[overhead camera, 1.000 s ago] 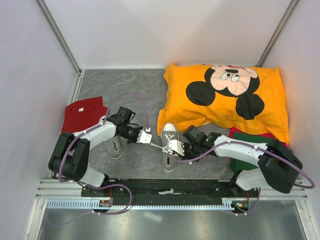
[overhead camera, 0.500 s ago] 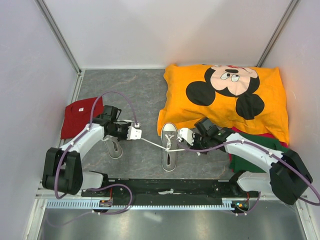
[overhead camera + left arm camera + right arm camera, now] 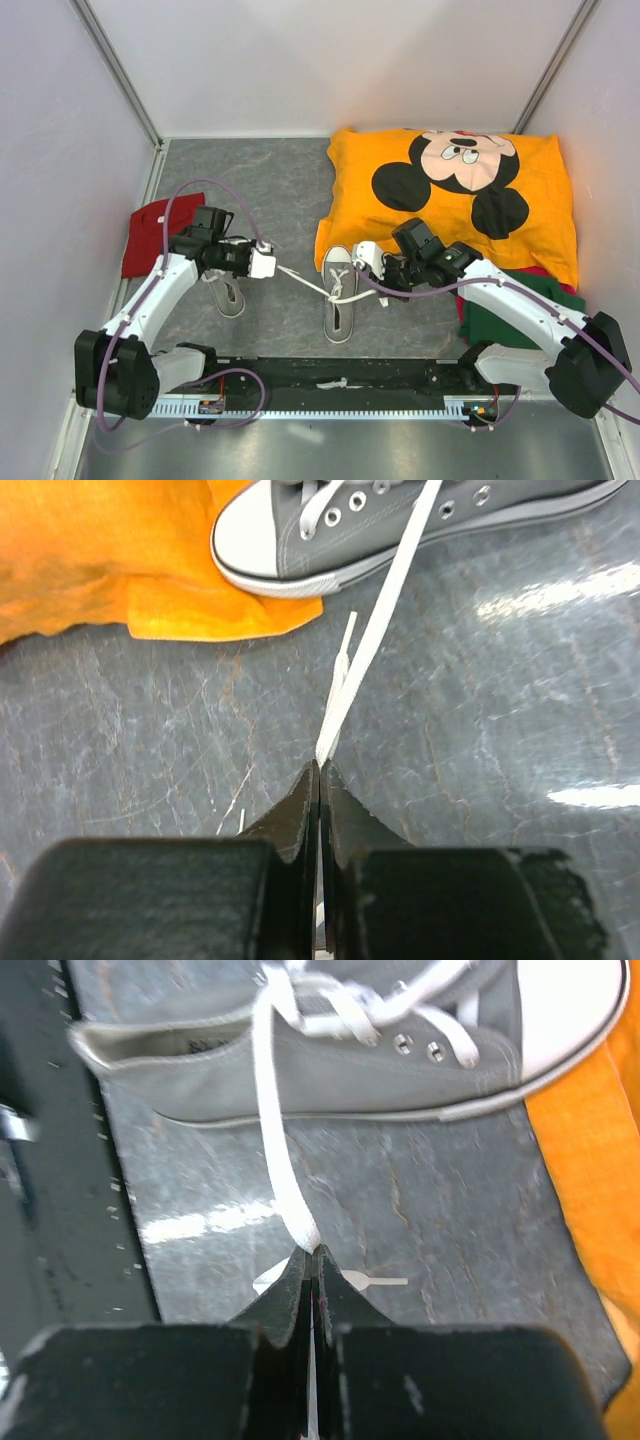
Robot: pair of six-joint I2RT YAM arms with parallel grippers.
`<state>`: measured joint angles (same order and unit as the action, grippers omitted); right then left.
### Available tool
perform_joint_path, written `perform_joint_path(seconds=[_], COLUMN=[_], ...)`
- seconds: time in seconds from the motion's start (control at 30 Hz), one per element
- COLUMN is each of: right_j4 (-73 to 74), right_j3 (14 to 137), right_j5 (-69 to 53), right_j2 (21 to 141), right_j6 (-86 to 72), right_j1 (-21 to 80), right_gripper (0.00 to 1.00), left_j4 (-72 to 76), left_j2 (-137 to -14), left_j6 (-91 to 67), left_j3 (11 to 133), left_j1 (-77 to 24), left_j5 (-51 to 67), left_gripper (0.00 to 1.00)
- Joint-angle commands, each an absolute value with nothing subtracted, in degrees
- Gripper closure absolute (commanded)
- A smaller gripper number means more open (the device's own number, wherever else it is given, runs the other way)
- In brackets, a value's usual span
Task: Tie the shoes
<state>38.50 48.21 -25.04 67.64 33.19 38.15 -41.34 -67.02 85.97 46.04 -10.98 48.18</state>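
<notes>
One grey sneaker (image 3: 338,295) with a white toe cap lies mid-floor, toe toward the orange pillow. It also shows in the left wrist view (image 3: 400,520) and the right wrist view (image 3: 330,1070). The second sneaker (image 3: 226,296) lies partly under my left arm. My left gripper (image 3: 263,263) is shut on a white lace (image 3: 370,650) that runs taut to the middle sneaker; its tips (image 3: 319,766) pinch the lace. My right gripper (image 3: 366,262) is shut on the other lace (image 3: 275,1150), pinched at its tips (image 3: 312,1252), just right of the sneaker's toe.
An orange Mickey Mouse pillow (image 3: 450,195) fills the back right, its edge touching the sneaker's toe. A red shirt (image 3: 150,235) lies at the left wall. Green and red cloth (image 3: 510,300) lies under my right arm. The black base rail (image 3: 330,378) runs along the near edge.
Both grippers have risen, each drawing its lace out from the middle sneaker.
</notes>
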Motion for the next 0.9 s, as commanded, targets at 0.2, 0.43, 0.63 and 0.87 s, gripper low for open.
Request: perform_joint_path(seconds=[0.2,0.43,0.63,0.87], right_j4=[33.85,29.97,32.6,38.75], right_j3=[58.44,60.03,56.61,49.14], right_j5=[-34.19,-33.94,-29.1,-24.61], right_j2=[66.8,67.59,65.31,61.26], right_j6=[23.56,17.84,21.34,30.05], right_j1=[39.29,39.03,33.5,30.76], right_gripper=[1.0,1.0,1.0,1.0], left_j4=[-39.91,-37.62,-37.0,-42.44], left_j2=[-68.2,-72.68,-75.41,-76.11], left_j6=[75.77,73.65,73.65,85.67], left_j3=[54.22,55.72,55.11,52.12], left_j1=[-10.72,-11.42,-10.64,-5.72], left_j5=[57.39,56.96,52.04,50.01], left_gripper=[0.99,0.98,0.98,0.98])
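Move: Both hands already hold a lace end each. The knot on the upright middle shoe lies about 12 cm to the left hand's right, 6 cm back and some 8 cm below; from the right hand it is about 9 cm left, 1 cm back and 6 cm below. The orange cloth's near-left corner is roughly 9 cm right and 2 cm ahead of the left hand; the other shoe lies about 12 cm to that hand's left, level with it. Upwards and inwards first: with shut fingers keeping their lace ends, the right hand climbs about 8 cm while swinging left, its fingers tilting flatter, then sweeps back right and forward, sinking slightly and turning clockwise. The left hand makes a smaller arc, up and right, then down and back left, ending some 4 cm farther forward. Both finish farther from the knot, drawing on the laces. ##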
